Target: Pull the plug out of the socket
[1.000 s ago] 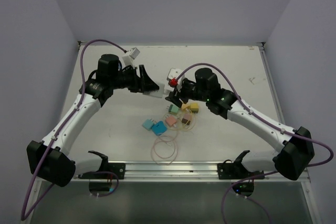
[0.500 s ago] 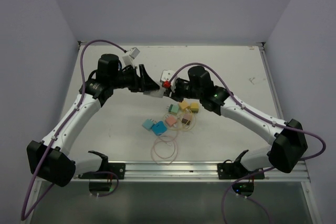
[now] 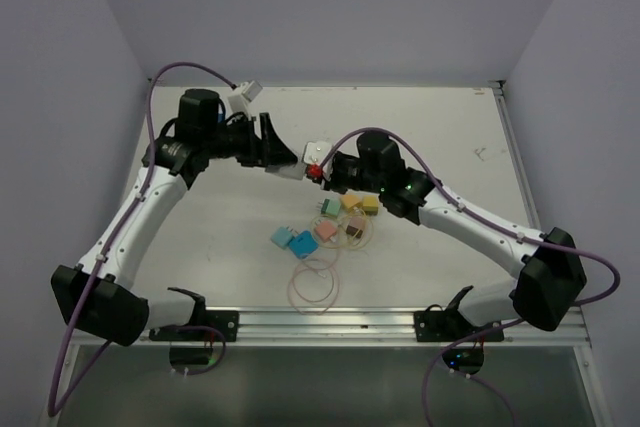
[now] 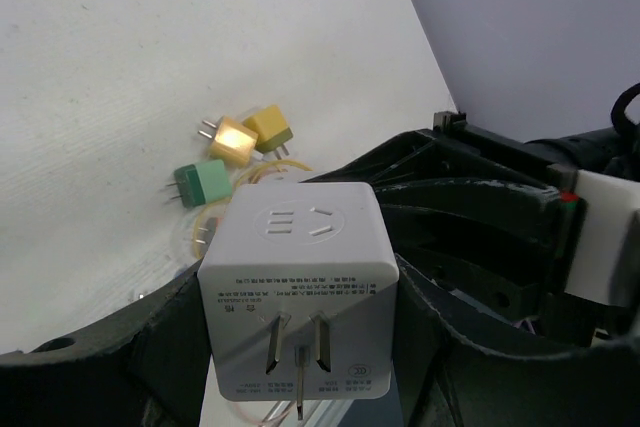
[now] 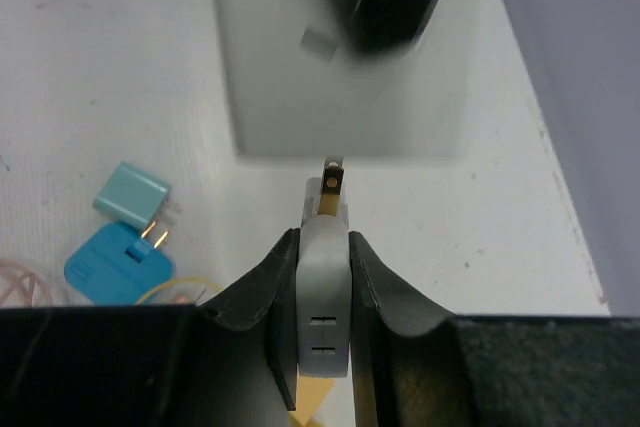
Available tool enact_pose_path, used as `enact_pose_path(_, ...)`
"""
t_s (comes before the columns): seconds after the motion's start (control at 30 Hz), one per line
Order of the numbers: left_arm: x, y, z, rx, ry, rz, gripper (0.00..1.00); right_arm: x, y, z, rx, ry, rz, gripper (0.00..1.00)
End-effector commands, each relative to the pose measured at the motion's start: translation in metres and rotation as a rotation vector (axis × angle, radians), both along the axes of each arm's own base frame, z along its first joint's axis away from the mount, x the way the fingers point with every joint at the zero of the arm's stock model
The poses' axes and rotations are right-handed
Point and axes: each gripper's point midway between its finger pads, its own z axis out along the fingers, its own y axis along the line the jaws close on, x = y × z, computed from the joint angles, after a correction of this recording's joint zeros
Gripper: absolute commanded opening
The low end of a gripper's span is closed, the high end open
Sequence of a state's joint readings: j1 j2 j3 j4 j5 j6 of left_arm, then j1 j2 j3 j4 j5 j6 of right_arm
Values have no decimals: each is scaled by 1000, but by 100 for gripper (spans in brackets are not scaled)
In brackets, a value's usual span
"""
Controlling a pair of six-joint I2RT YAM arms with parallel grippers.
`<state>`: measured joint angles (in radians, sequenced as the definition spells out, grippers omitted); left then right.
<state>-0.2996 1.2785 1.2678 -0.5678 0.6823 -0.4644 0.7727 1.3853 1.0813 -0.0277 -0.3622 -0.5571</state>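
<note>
A white cube socket (image 4: 300, 287) sits between the dark fingers of my left gripper (image 4: 300, 342), which is shut on it above the table. Its metal pins face the left wrist camera. In the top view the socket (image 3: 300, 161) hangs mid-table between both arms. My right gripper (image 5: 325, 247) is shut on a small grey plug (image 5: 326, 292). The plug's brass prong tip (image 5: 332, 179) shows just below the blurred white socket (image 5: 280, 87); I cannot tell whether they touch. From above, my right gripper (image 3: 322, 170) meets my left gripper (image 3: 285, 157) at the socket.
Small loose plugs lie on the table below the grippers: green (image 3: 330, 207), yellow (image 3: 370, 205), pink (image 3: 325, 230), blue (image 3: 303, 244) and teal (image 3: 282, 237). Rubber band loops (image 3: 313, 282) lie nearer the front rail. Walls close in the left, back and right.
My right gripper moved left to the socket and shut on the plug. My left arm drew the socket slightly up and back.
</note>
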Motion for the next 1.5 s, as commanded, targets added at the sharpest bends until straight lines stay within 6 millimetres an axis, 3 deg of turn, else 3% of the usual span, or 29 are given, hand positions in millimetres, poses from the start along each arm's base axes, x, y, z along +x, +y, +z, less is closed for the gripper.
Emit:
enact_pose_path(0.0, 19, 25, 60, -7, -211, 48, 0, -4, -39, -63, -196, 90, -97, 0)
enact_pose_path(0.2, 25, 49, 95, 5, -298, 110, 0, -7, -51, -90, -240, 138, -145, 0)
enact_pose_path(0.37, 31, 66, 94, 34, -317, 185, 0, -8, -54, -95, -229, 179, -184, 0)
enact_pose_path(0.47, 37, 74, 81, 38, -318, 236, 0, -15, -50, -100, -196, 265, -183, 0)
enact_pose_path(0.5, 39, 78, 66, 40, -285, 256, 0, -17, -47, -102, -190, 291, -181, 0)
enact_pose_path(0.57, 43, 82, 58, 37, -285, 285, 0, -24, -41, -109, -151, 384, -185, 0)
enact_pose_path(0.6, 46, 87, 41, 50, -252, 310, 0, -27, -38, -112, -141, 420, -182, 0)
enact_pose_path(0.67, 50, 93, 34, 46, -256, 347, 0, -37, -30, -117, -101, 511, -170, 0)
enact_pose_path(0.73, 55, 102, 14, 61, -222, 402, 0, -45, -27, -124, -68, 587, -186, 0)
enact_pose_path(0.83, 59, 114, -5, 74, -210, 463, 0, -43, -26, -128, -7, 637, -220, 0)
enact_pose_path(0.93, 60, 125, -21, 90, -199, 518, 0, -32, -38, -141, -4, 681, -312, 0)
enact_pose_path(1.07, 61, 136, -38, 103, -202, 571, 0, -10, -56, -143, 129, 795, -395, 0)
enact_pose_path(1.1, 61, 148, -50, 111, -183, 609, 0, -9, -59, -146, 138, 820, -405, 1)
enact_pose_path(1.2, 61, 154, -67, 98, -155, 636, 0, -8, -62, -154, 128, 864, -434, 10)
enact_pose_path(1.27, 63, 156, -73, 94, -150, 648, 0, -7, -62, -155, 130, 877, -446, 27)
enact_pose_path(1.33, 64, 161, -84, 102, -128, 676, 0, -6, -63, -150, 144, 874, -456, 43)
enact_pose_path(1.47, 70, 170, -92, 107, -122, 726, 0, -3, -66, -128, 158, 838, -472, 62)
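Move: The right hand's pinched plug has its prongs right at the face of the white socket held in the left hand, whose middle is some 6 cm to its left and 2 cm higher. Its drop place, the brown plug, lies roughly 10 cm right, 3 cm back and 20 cm below; the green plug is 4 cm right and 2 cm ahead, the salmon one 3 cm right and 4 cm back. From the left hand, the pink socket stands about 22 cm ahead, 19 cm left and 23 cm down, the blue socket 6 cm beyond it. The right hand, keeping its pinch, snaps right and some 10 cm down from the socket, hangs briefly, then dips back and returns forward as it sinks further, pitching about 50 degrees to point down, and opens over the brown plug to let go. The left hand, still gripping the socket, springs up and left, then swings on left and steadily down, a little forward overall, towards the pink socket, ending about 16 cm left of its start and turned nearly 40 degrees counter-clockwise. ##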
